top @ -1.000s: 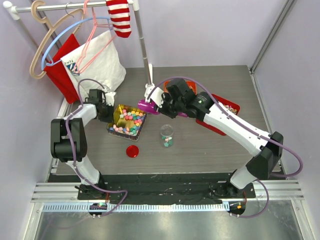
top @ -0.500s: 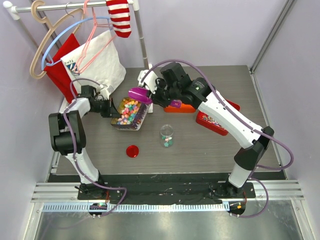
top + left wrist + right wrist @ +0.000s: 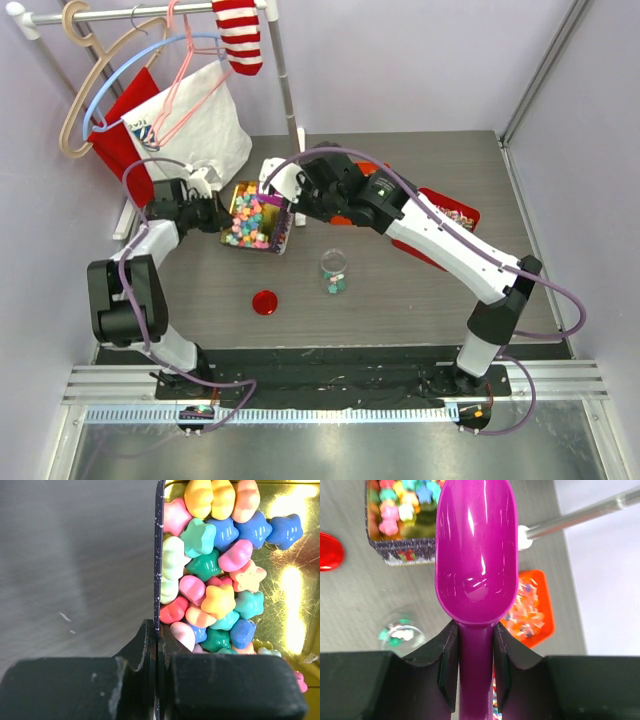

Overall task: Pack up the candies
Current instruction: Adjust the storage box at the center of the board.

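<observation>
The candies [image 3: 215, 570] are small star-shaped and rounded sweets in mixed pastel colours, piled in a gold tin [image 3: 281, 240]. My left gripper [image 3: 157, 635] is shut on the tin's thin left wall [image 3: 159, 555]; in the top view this gripper [image 3: 218, 215] sits at the tin's left side. My right gripper [image 3: 476, 640] is shut on the handle of a purple scoop [image 3: 475, 545], whose bowl is empty. From above, the scoop [image 3: 277, 203] hangs over the tin's right part, with the right gripper [image 3: 288, 200] just to the right of it. More candies [image 3: 400, 505] show past the scoop.
A small glass jar [image 3: 334, 271] with a few sweets stands right of the tin, its red lid [image 3: 264, 302] lying nearer the front. An orange tin [image 3: 530, 605] and a red tin [image 3: 455, 215] sit behind my right arm. A clothes rack [image 3: 285, 90] stands at the back.
My right arm has swung the scoop left, from beside the tin to over it. My left gripper has lifted the tin, still gripping its wall.
</observation>
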Controlling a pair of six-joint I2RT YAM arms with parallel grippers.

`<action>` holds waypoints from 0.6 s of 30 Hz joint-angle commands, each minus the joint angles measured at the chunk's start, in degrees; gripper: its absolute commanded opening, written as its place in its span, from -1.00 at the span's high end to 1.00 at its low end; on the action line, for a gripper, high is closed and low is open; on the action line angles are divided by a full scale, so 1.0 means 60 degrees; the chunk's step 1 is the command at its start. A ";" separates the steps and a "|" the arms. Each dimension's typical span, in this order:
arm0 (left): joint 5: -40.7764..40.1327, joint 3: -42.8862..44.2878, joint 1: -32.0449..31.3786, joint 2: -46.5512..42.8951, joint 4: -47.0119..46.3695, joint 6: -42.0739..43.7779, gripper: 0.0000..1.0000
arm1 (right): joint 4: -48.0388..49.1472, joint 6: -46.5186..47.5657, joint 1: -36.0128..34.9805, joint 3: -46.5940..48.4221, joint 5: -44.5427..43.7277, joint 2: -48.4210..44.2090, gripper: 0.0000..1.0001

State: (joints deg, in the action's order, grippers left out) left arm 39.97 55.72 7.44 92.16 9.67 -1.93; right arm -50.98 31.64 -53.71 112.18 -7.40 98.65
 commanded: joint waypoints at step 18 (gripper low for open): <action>-0.4038 -0.0835 -0.1240 -0.1737 -0.1642 0.0747 1.00 | 0.1378 0.2930 -0.1155 -0.0797 -0.4465 0.1516 0.99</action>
State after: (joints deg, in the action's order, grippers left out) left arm 18.41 50.17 0.84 83.00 2.31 0.97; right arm -45.95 46.06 -59.48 107.20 -28.73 106.43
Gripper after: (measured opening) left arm 0.026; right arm 0.333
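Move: The candy box, already pinched by its left wall and tipped off the board, has its middle about 7 cm right of the left hand, level with it fore and aft and some 3 cm lower. From the right hand, which holds the purple scoop, it lies about 8 cm ahead, 10 cm left and 24 cm below. The glass jar stands 2 cm back and 5 cm right of the right hand; the orange tray is 13 cm ahead and 11 cm right. The box is kept pinched by its left wall as the left hand raises it about 4 cm, then lets it sink back by half, the wrist rolling its left side up. Meanwhile the right hand, still holding the purple scoop, comes down some 5 cm and slightly forward towards the box, the wrist rolling its left side down. ##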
